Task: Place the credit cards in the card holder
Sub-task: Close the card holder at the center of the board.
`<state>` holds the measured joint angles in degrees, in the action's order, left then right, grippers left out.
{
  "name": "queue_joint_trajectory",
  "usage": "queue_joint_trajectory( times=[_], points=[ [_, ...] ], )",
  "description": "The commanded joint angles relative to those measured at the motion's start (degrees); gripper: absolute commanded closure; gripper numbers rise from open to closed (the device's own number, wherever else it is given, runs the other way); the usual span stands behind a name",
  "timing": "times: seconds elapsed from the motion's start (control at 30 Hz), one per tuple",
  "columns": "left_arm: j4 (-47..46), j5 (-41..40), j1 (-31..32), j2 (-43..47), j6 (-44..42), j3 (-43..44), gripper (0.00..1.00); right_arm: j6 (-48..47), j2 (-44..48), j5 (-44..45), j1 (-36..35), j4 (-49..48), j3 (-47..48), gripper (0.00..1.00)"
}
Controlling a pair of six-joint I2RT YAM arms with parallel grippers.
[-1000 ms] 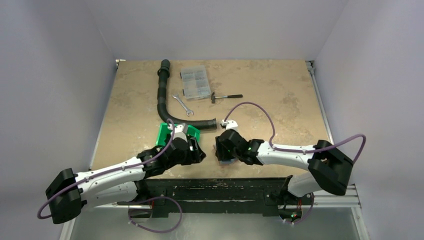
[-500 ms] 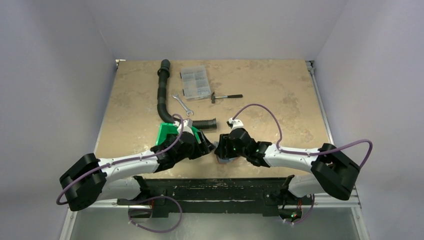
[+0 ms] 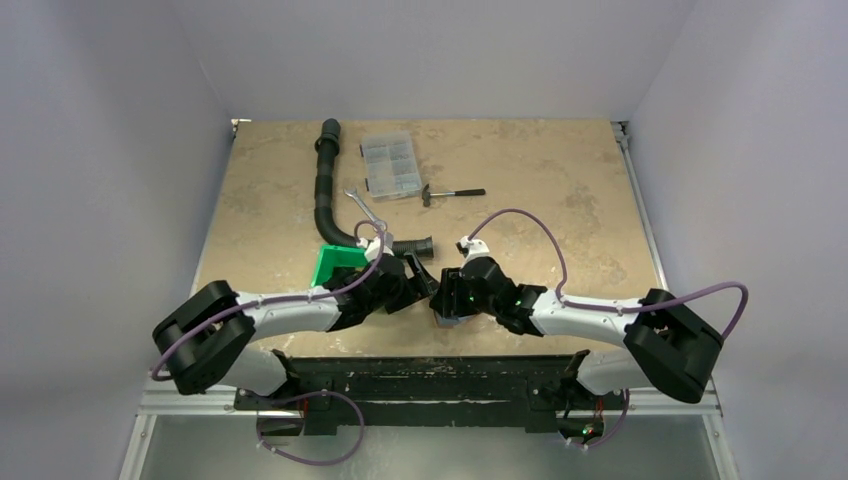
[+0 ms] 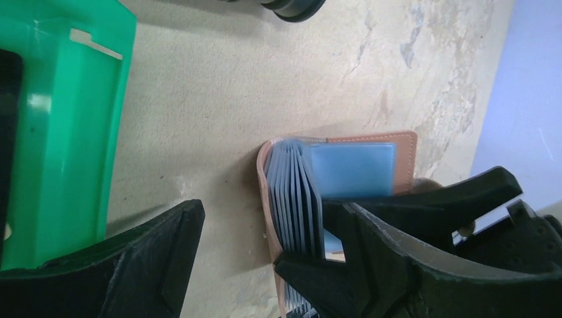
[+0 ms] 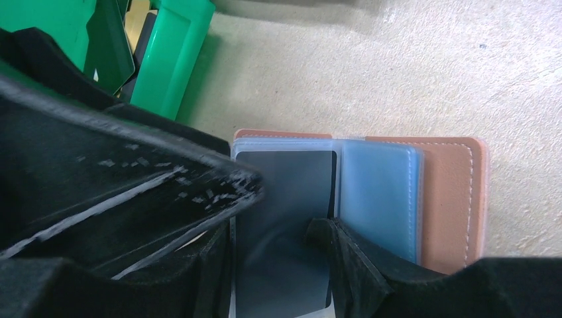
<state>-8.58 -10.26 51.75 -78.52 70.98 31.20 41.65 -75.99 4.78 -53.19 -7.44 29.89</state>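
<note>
The card holder (image 5: 450,199) lies open near the table's front edge, with a reddish-brown cover and blue pockets. A dark credit card (image 5: 285,192) sits in its clear pocket. My right gripper (image 5: 275,232) is closed on the holder's pockets, one fingertip on each side of that card. My left gripper (image 4: 255,238) is open with nothing held. Its right finger (image 4: 358,265) rests against the holder's fanned pockets (image 4: 295,192). In the top view the left gripper (image 3: 418,278) and the right gripper (image 3: 447,300) almost meet. More credit cards (image 5: 132,30) stand in the green bin (image 5: 172,59).
The green bin (image 3: 335,262) sits just left of the holder. Behind it curves a black ribbed hose (image 3: 325,190). Farther back lie a wrench (image 3: 365,208), a clear compartment box (image 3: 390,165) and a small hammer (image 3: 455,192).
My left arm has stretched right, from over the green bin to the card holder, and its jaws have widened. The right gripper has stayed on the holder.
</note>
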Motion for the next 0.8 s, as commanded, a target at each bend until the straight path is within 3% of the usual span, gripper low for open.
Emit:
queue_joint_trajectory(
  times=[0.0, 0.2, 0.37, 0.43, 0.63, 0.77],
  points=[
    [-5.33, 3.61, -0.41, -4.01, 0.68, 2.64, 0.22, 0.96, 0.55, -2.95, -0.25, 2.08, -1.41, 0.79],
    [-8.55, 5.29, -0.37, -7.87, -0.35, 3.31, 0.52, 0.82, 2.07, -2.94, -0.18, 2.46, -1.7, 0.77],
    [-8.24, 6.0, -0.41, -8.53, -1.01, 4.35, 0.69, -1.71, 2.95, -1.92, -0.25, 5.32, -0.2, 0.65],
    [-6.62, 6.17, -0.35, -7.94, -1.39, 5.28, 0.74, -4.13, 3.84, 1.06, -0.44, 8.13, 1.48, 0.56],
    [7.38, 3.05, -0.54, -4.15, -7.18, 11.49, 0.94, -7.54, 8.99, 0.85, -0.51, 16.01, 5.57, 0.11],
    [18.29, 3.8, -0.69, -4.13, -14.57, 16.88, 0.99, -8.05, 12.12, -1.66, -0.51, 20.83, 9.07, 0.04]
  ],
)
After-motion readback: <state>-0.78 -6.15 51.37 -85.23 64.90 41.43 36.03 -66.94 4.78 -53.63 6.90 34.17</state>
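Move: The card holder's upright stack of leaves is about 3 cm to the left hand's right and 2 cm below it; its flat half lies about 9 cm right, 2 cm back and 5 cm below. The green bin is some 15 cm left and 2 cm ahead, the hose end roughly 9 cm ahead and 2 cm left. The right hand still has the stack at its fingers, about 1 cm below, with the flat half some 6 cm right and a little ahead. The holder's upright leaves pass from one grip to the other: the left hand, fingers wide at first, goes about 3 cm right and dips 1 to 2 cm, closing to pinch the stack from both sides, then eases slightly up and back left. The right hand holds on with hardly any shift, then opens wide, lets go and rises about 3.5 cm, drifting slightly right and back. ##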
